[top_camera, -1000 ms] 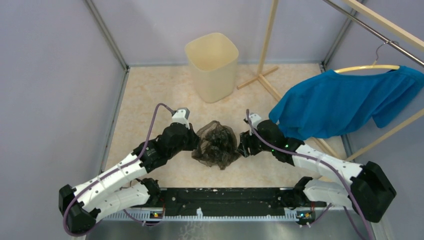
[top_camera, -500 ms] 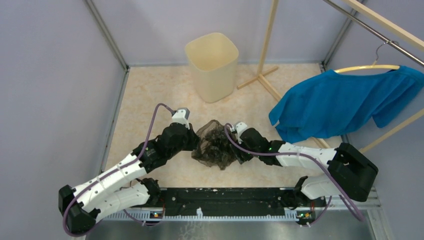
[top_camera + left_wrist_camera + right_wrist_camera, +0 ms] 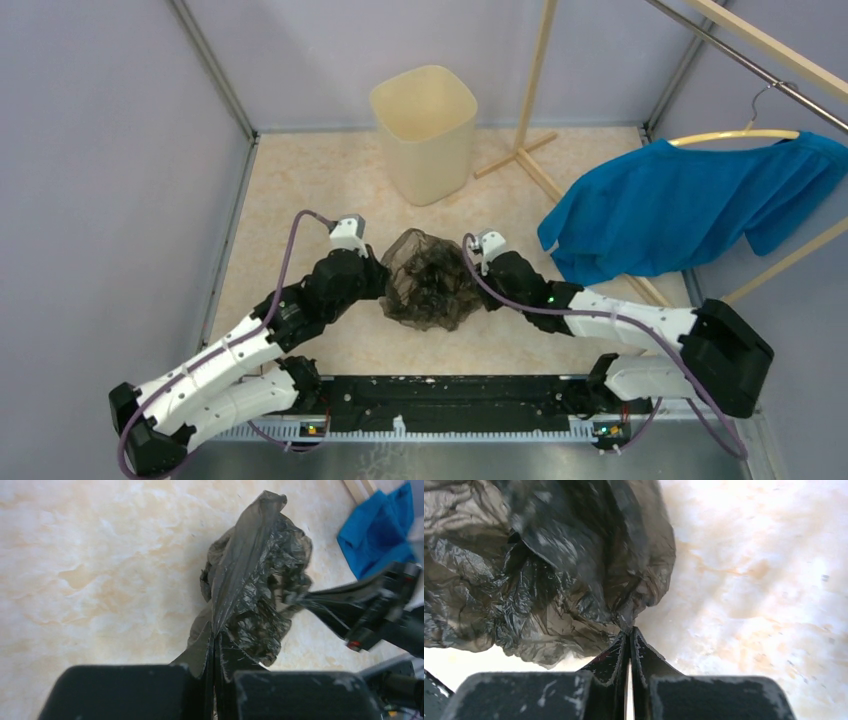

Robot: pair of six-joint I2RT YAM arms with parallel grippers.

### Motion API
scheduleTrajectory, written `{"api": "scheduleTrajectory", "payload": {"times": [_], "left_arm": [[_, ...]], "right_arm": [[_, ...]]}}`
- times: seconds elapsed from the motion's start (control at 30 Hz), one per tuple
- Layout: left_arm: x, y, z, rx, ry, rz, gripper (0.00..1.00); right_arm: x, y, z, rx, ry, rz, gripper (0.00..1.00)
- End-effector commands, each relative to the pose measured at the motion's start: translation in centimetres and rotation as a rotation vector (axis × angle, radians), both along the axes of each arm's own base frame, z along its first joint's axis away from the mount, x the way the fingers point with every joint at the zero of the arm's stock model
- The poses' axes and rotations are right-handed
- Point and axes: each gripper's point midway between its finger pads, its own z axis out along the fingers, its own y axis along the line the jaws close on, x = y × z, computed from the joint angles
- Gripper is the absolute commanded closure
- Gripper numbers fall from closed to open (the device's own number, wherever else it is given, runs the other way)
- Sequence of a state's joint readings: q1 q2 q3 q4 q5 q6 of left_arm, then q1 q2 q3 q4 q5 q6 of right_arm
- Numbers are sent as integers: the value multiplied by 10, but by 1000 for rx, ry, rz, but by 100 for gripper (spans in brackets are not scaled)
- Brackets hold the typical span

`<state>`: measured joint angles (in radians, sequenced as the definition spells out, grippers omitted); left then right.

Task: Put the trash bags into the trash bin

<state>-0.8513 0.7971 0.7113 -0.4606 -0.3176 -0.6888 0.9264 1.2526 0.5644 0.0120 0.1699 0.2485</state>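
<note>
A crumpled, dark, semi-transparent trash bag (image 3: 428,280) hangs between my two grippers over the marbled floor. My left gripper (image 3: 385,282) is shut on its left edge; in the left wrist view a taut fold of the bag (image 3: 240,575) runs straight into the pinched tips (image 3: 215,639). My right gripper (image 3: 476,284) is shut on the bag's right side; in the right wrist view the film (image 3: 549,570) gathers to a point at the closed tips (image 3: 629,631). The cream trash bin (image 3: 424,130) stands upright farther back, apart from the bag.
A blue garment (image 3: 680,205) hangs on a hanger at the right, close to my right arm. A wooden rack with a crossed foot (image 3: 525,155) stands right of the bin. Grey walls close the floor in on the left and back.
My right gripper moved in to the bag's right side and closed on it. The left arm shifted slightly left and back, and the bag rose a little between the two grippers.
</note>
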Motion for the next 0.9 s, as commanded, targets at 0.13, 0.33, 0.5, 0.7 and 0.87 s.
{"api": "scheduleTrajectory", "payload": {"times": [0.13,0.33,0.5,0.7,0.87], "left_arm": [[15,69,26,69,-101,335,100],[12,82,60,20,-179,358,100],[6,81,93,-40,-234,315,100],[8,47,84,-7,-197,154,100],[7,14,63,59,-127,-8,100]], "right_arm": [[19,-75,52,0,-109,-378,100],[15,-82,76,41,-66,-380,100],[12,-56,126,167,-97,-259,100],[22,-36,127,137,-98,-186,100],[27,-45,99,-21,-73,-183,89]]}}
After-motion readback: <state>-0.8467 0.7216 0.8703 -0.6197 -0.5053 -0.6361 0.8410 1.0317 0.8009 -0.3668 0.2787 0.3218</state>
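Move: Both hands hold the trash bag's rim. Its middle lies about 10 cm to the right of the left hand, roughly level with it fore and aft and 11 cm below; from the right hand it is about 10 cm to the left, level fore and aft and slightly lower. The trash bin stands some 27 cm ahead of the right hand and 11 cm to its left, the wooden stand's foot about 30 cm ahead and 9 cm to its right. Both hands, still pinching the rim, spread about 8 cm each and rise, then come partway back together. ##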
